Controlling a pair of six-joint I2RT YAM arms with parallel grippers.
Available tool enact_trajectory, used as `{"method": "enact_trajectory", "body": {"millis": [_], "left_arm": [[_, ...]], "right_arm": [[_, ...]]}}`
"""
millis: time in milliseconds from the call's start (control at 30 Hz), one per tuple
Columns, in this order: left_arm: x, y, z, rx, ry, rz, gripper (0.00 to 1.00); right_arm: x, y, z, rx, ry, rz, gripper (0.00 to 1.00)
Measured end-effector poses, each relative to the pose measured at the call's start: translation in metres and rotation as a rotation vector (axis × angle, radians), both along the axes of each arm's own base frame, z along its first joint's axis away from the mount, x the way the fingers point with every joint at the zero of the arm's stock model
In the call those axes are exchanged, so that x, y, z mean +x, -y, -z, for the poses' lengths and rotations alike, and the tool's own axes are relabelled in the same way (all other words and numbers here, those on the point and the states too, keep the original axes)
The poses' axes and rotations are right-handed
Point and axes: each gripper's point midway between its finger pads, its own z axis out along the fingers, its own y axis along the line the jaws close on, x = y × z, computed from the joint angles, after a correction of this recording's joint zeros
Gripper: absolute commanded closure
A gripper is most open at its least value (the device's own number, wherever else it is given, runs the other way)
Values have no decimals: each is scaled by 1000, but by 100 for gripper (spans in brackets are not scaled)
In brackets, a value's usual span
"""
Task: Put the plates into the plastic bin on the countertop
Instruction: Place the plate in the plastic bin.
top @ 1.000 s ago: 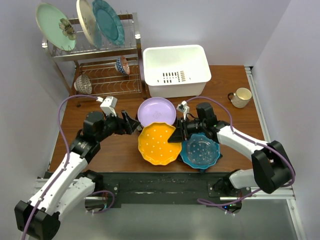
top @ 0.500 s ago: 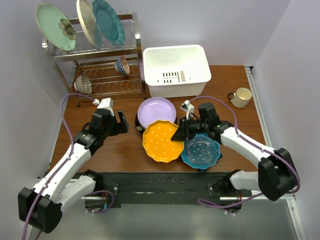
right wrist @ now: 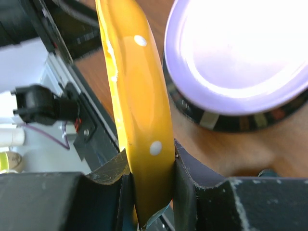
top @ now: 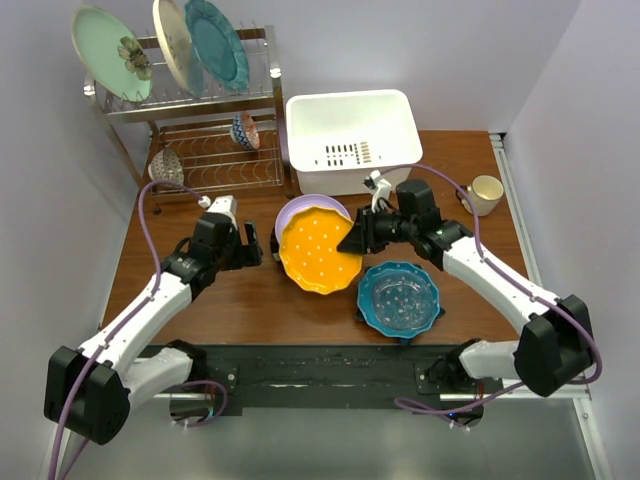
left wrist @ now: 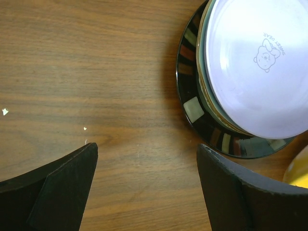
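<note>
My right gripper [top: 357,238] is shut on the rim of the orange scalloped white-dotted plate [top: 318,250], holding it tilted above the countertop [top: 200,310]. In the right wrist view the orange plate [right wrist: 137,86] stands edge-on between the jaws of the right gripper [right wrist: 149,192]. The lilac plate [top: 296,209] lies behind it, partly hidden, on a dark glossy plate [left wrist: 202,120]. The blue scalloped plate [top: 399,298] lies flat near the front edge. The white plastic bin [top: 350,138] stands at the back. My left gripper [top: 256,248] is open over bare wood, left of the lilac plate [left wrist: 255,67].
A chrome dish rack [top: 190,100] at the back left holds a mint plate [top: 108,50], a cream plate [top: 170,45] and a teal plate [top: 215,42], with two small bowls [top: 245,130] on its lower shelf. A mug [top: 481,194] stands at the right edge.
The right gripper has lifted the orange plate higher and carried it back toward the lilac plate, tilting it. The left gripper has drawn back from the orange plate.
</note>
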Motion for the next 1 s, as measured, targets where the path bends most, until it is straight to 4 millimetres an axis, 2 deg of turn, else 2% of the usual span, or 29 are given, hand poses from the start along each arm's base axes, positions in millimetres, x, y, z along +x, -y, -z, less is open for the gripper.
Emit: {"method": "enact_trajectory", "body": {"millis": [133, 433, 833, 1000], "left_arm": [[0, 3, -1, -7, 2, 13, 12], [3, 18, -3, -58, 12, 82, 13], [3, 36, 1, -113, -12, 154, 14], [3, 38, 0, -124, -9, 165, 15]], "right_arm": [[19, -6, -10, -2, 11, 27, 100], [60, -12, -18, -16, -13, 74, 100], [122, 17, -48, 25, 24, 211, 100], [150, 20, -59, 46, 32, 243, 100]]}}
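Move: The right hand already grips the orange plate by its right edge. The plastic bin's middle lies about 30 cm straight ahead of this hand and some 11 cm lower; the purple plate on its stack is 8 cm ahead and 11 cm left, and the blue plate 8 cm back and 11 cm right, both about 15 cm below. From the empty left hand, the purple plate is roughly 7 cm ahead, 15 cm right and 8 cm down. Forward towards the plastic bin, about 15 cm and rising some 6 cm, the right hand carries the orange plate, its pinch on the right edge unchanged and its wrist turning some 15 degrees clockwise. The left hand, fingers still wide open and touching nothing, shifts about 4 cm to the right towards the purple plate, turning slightly clockwise. ##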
